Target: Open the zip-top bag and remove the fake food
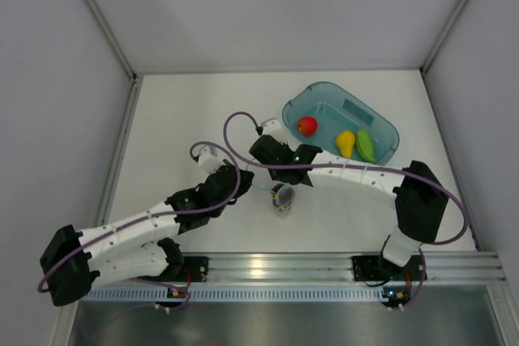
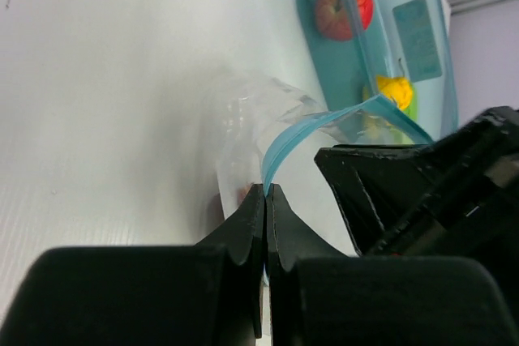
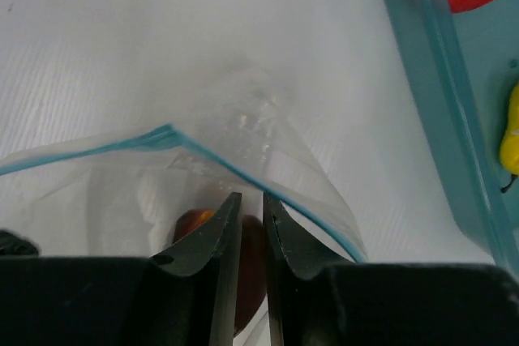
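The clear zip-top bag (image 1: 282,198) lies mid-table with its mouth held open. My left gripper (image 2: 266,187) is shut on the bag's light blue zip strip (image 2: 324,119), lifting that edge. The right gripper (image 3: 250,196) reaches down into the mouth. Its fingers stand a narrow gap apart above the dark maroon piece (image 3: 252,265), which shows through that gap. The other fake food lies in the teal tray (image 1: 324,87): a red piece (image 1: 306,126), a yellow piece (image 1: 346,143) and a green piece (image 1: 366,145).
The teal tray stands at the back right, close to the right arm's elbow. White walls with metal rails enclose the table on three sides. Both forearms cross the middle, and a purple cable (image 1: 231,123) loops above the bag.
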`<state>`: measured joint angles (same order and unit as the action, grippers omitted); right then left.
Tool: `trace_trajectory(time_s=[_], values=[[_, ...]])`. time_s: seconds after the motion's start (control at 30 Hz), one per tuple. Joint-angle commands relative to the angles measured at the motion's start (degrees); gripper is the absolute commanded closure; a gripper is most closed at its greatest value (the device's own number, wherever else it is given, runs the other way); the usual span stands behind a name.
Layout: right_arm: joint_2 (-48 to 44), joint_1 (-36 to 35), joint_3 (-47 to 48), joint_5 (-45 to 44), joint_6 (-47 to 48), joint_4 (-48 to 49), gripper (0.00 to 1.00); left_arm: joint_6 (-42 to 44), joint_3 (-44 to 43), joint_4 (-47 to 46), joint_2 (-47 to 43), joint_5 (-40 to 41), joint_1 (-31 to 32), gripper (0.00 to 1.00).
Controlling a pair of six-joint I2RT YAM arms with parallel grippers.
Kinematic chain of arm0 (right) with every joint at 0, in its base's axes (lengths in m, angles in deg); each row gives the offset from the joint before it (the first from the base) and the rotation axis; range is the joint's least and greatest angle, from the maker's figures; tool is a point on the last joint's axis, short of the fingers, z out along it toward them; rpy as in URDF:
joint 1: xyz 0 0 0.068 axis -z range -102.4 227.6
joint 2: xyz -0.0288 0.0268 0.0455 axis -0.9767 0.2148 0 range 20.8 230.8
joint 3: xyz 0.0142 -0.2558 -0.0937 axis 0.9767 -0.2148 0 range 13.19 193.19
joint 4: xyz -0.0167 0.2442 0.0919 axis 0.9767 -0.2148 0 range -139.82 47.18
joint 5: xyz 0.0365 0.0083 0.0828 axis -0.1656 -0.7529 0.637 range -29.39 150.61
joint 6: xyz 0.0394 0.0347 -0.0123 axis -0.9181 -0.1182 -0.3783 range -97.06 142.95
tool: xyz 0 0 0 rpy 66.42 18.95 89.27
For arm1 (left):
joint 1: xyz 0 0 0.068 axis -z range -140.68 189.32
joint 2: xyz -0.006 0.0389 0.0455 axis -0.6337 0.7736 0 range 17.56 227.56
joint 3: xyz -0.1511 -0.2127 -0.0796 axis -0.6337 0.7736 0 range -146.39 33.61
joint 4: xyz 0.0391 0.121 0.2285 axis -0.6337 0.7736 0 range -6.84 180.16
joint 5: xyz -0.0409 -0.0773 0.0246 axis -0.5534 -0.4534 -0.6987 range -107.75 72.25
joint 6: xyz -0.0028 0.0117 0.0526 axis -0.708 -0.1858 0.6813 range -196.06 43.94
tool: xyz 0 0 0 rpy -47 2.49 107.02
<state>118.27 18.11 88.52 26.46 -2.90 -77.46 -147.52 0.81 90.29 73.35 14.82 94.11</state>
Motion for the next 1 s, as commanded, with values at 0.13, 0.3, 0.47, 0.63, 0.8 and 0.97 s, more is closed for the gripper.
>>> trace_trajectory(time_s=[0.13,0.3,0.47,0.63,0.8,0.97], values=[[-3.6,-0.5,-4.5,17.4,0.6,3.3,0.79,2.3,-1.0,-2.0,0.6,-6.4,-0.1,1.00],[-4.1,-1.5,-5.4,16.8,-0.9,0.4,0.72,3.7,-1.3,-2.0,-0.9,-6.7,-0.1,1.00],[-7.5,-2.4,-7.7,17.0,-2.2,-0.3,0.65,2.9,-1.5,-2.0,-0.3,-5.9,-0.1,1.00],[-9.3,-2.8,-10.1,17.9,-3.4,-1.0,0.54,-0.8,-1.0,-1.9,-0.9,0.3,1.5,1.00],[-10.3,-3.4,-11.4,20.4,-3.6,-0.9,0.45,-0.9,-2.4,-1.9,-1.0,11.4,9.4,1.00],[-11.2,-3.4,-12.7,24.3,-3.6,0.4,0.31,0.4,-4.4,-2.0,1.2,15.3,11.8,1.00]])
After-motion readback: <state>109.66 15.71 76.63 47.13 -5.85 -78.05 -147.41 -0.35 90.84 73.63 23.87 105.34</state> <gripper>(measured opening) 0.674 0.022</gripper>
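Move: The dark red food, the last piece still in the bag, lies about 4 cm back from the right hand, level with it sideways and some 9 cm below. From the right hand the bin's middle is roughly 19 cm ahead and 21 cm right, and the apple in it 20 cm ahead and 10 cm right. From the left hand, already pinching the bag's rim, the food is about 9 cm right, 3 cm back and 12 cm below. Towards the dark red food in the bag's mouth, the right hand draws back about 9 cm and sinks some 3.5 cm, the sinking all in the first half, while its fingers tip nearly 20 degrees steeper, turn a little counter-clockwise and spread wide from almost shut. The left hand keeps its pinch on the blue rim and takes it back about 3 cm and slightly right. ##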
